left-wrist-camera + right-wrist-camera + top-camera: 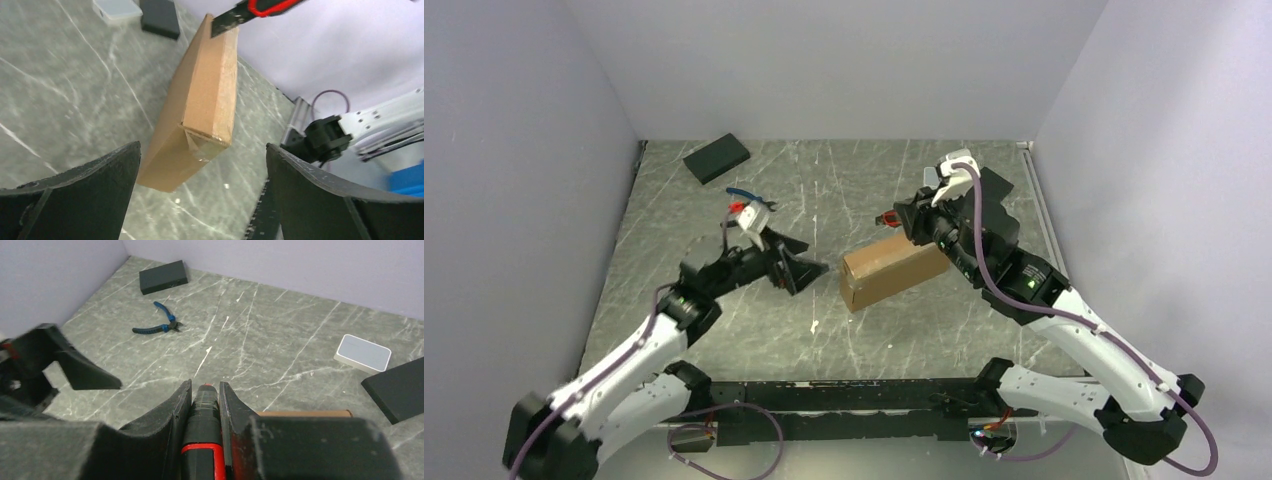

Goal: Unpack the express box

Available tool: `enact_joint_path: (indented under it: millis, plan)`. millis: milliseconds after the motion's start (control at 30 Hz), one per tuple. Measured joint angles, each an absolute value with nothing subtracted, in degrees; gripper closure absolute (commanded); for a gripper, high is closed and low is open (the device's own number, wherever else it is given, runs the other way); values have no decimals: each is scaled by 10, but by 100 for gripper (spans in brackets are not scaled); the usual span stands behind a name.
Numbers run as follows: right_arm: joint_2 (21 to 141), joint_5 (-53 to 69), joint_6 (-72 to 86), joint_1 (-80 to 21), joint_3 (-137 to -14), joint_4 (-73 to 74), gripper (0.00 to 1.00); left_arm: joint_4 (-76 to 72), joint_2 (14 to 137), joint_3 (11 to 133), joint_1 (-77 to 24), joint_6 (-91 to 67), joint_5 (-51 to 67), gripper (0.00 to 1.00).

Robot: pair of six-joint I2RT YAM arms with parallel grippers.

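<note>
The express box (pixel 894 270) is a plain brown cardboard mailer lying shut on the marble tabletop, mid-table. In the left wrist view the express box (pixel 200 100) shows its taped near end, a short way ahead of my left gripper (pixel 203 147), whose black fingers stand wide apart with nothing between them. From above, the left gripper (pixel 802 268) sits just left of the box's left end. My right gripper (pixel 205 387) is shut on a black and red utility knife (pixel 204 415). The right gripper (pixel 902 216) hovers over the box's far edge, and the knife (pixel 250 10) tip points left in the air, clear of the box.
Blue-handled pliers (pixel 157 322) lie at the left rear. A black flat block (pixel 717 158) rests in the far left corner. A small white-grey case (pixel 362 352) and another black block (pixel 397 390) lie at the right rear. Walls close three sides.
</note>
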State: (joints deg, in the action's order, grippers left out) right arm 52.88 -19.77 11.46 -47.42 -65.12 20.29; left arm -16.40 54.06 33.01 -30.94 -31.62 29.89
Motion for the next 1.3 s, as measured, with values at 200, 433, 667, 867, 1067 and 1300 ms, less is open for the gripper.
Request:
enact_joint_path:
  millis: [200, 433, 667, 867, 1067, 1300]
  plan:
    - [555, -170, 108, -474, -658, 205, 100, -220, 425, 215, -354, -170, 255, 1]
    - [569, -145, 102, -474, -661, 206, 100, -318, 531, 159, -417, -62, 226, 2]
    - [576, -114, 107, -475, -673, 211, 100, -448, 660, 156, -417, -21, 231, 2]
    - [578, -96, 120, -476, -673, 225, 100, -549, 740, 164, -417, -31, 244, 1]
    - [575, -79, 121, -479, -671, 235, 100, -633, 795, 177, -422, -56, 256, 1]
    - [568, -74, 121, -489, -669, 241, 100, -670, 836, 201, -429, -68, 267, 3]
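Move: The left hand is open. The express box stands on its long edge, middle about 16 cm to the hand's right, 5 ahead and 15 below. Its near end is only some 5 cm to the right. The knife is about 12 cm right, 4 ahead and 5 above; the pliers lie 19 cm left, 25 ahead on the table. From the right hand, already gripping that knife, the box's middle is 2 cm ahead, 2 right and 27 below; the white box is about 30 ahead, 15 right. The wide-open left fingers come up to the box's left end, one on either side, near the top edge; contact can't be made out. The hand sinks about 9 cm, swings back and then forward again, works some 6 cm right and rolls about 30 degrees. The right hand keeps its grip on the knife, bringing it roughly 4 cm left, slightly back and down, over the box's top towards the taped left end, turning counter-clockwise. ##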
